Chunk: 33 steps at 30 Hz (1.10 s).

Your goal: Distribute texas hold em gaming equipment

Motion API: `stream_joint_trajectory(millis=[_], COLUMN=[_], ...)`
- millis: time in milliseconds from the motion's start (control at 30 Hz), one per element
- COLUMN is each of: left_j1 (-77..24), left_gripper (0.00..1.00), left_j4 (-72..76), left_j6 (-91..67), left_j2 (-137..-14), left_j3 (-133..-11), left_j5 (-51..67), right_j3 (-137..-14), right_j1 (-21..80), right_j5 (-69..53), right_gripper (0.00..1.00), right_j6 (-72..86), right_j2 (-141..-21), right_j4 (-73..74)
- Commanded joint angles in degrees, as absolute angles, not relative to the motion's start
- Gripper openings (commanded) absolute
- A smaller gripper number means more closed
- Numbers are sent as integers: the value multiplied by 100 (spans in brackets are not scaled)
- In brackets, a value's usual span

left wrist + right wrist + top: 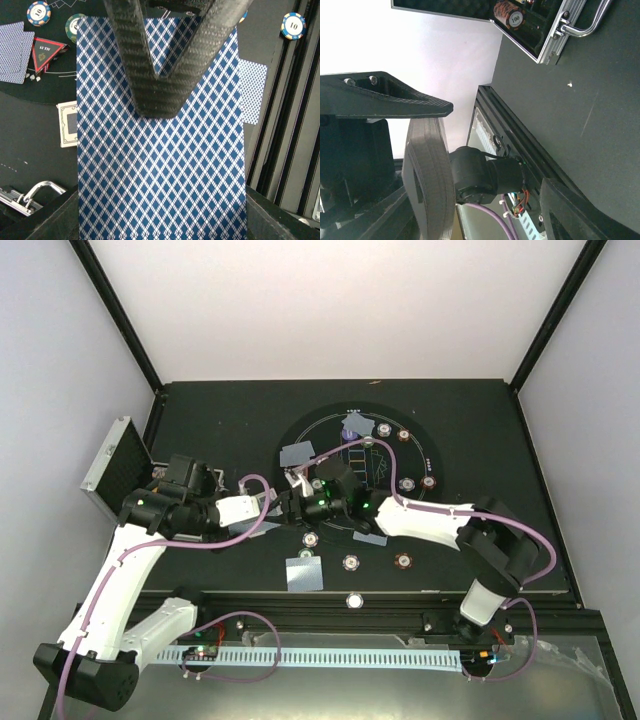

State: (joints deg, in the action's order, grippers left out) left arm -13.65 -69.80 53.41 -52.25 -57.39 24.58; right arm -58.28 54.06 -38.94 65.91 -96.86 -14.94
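A deck of playing cards (160, 170) with a blue diamond back fills the left wrist view. My left gripper (266, 512) is shut on it at the table's left-centre. In the right wrist view the deck (427, 175) shows edge-on. My right gripper (293, 502) faces the left one, open, with the deck between its fingers near one of them. One of its dark fingers (160, 75) lies across the top card. Poker chips (384, 428) and single cards (304, 573) lie around the round felt layout. A red triangle marker (47, 52) sits beside a chip (38, 12).
The silver ribbed case (110, 465) stands open at the left edge, with its handle (35, 192) near my left gripper and a chip (511, 14) inside it. A blue-and-white poker chip (354, 600) lies on the front rail. A bordered card (67, 124) lies beside the deck.
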Motion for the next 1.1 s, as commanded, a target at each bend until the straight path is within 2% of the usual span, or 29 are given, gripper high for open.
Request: stream_joint_trajectory(millis=[0, 67, 233, 367, 600, 867, 1067], left_j1=[-1389, -1389, -1389, -1390, -1389, -1386, -1389], left_gripper=[2, 2, 2, 2, 2, 2, 2], left_j4=[-7031, -6995, -6900, -6876, -6882, -6865, -6888], left_j6=[5390, 5387, 5346, 5335, 5326, 5326, 5317], left_j2=[-5194, -5194, -5232, -5288, -5307, -5355, -5430], left_j3=[-5943, -5912, -5854, -5856, -5897, -5922, -6008], left_j5=[2502, 2477, 2477, 2487, 2475, 2443, 2422], right_j3=[-5653, -5643, -5667, -5704, -5757, -5829, -5608], right_j1=[5335, 5335, 5334, 5332, 5289, 5211, 5057], right_j5=[-3705, -3679, -3626, -3579, -3543, -3476, -3555], right_gripper=[62, 57, 33, 22, 13, 12, 7], right_j6=[6540, 6523, 6491, 6390, 6190, 5846, 5798], right_j2=[-9507, -9411, -9123, -8959, -8806, -8624, -8423], right_j4=[-1231, -1165, -1002, -830, -498, 125, 148])
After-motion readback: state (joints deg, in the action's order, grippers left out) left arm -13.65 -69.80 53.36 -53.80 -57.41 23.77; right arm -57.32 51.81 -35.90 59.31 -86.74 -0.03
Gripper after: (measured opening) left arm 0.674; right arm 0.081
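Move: The top card of the deck in the left hand is what the right fingers close on. Its middle is roughly 3 cm to their left, about 1 cm back and 1 cm lower. From the left hand it lies some 3 cm right, 1 cm ahead and 1 cm down. About 18 cm below the right hand lie the card box, 6 cm left and level with it, the red triangle, 8 cm ahead and 3 cm right, and the nearest chip, 9 cm back and 6 cm right. The deck's top card, with a right finger already on its face, is pinched at its right end as the right gripper closes from two-thirds open to nearly shut. Meanwhile the right hand draws the card away rightwards about 4 cm, rising some 2 cm early on and tilting slightly. The left hand holds the deck almost still, keeping its grip on the sides. ##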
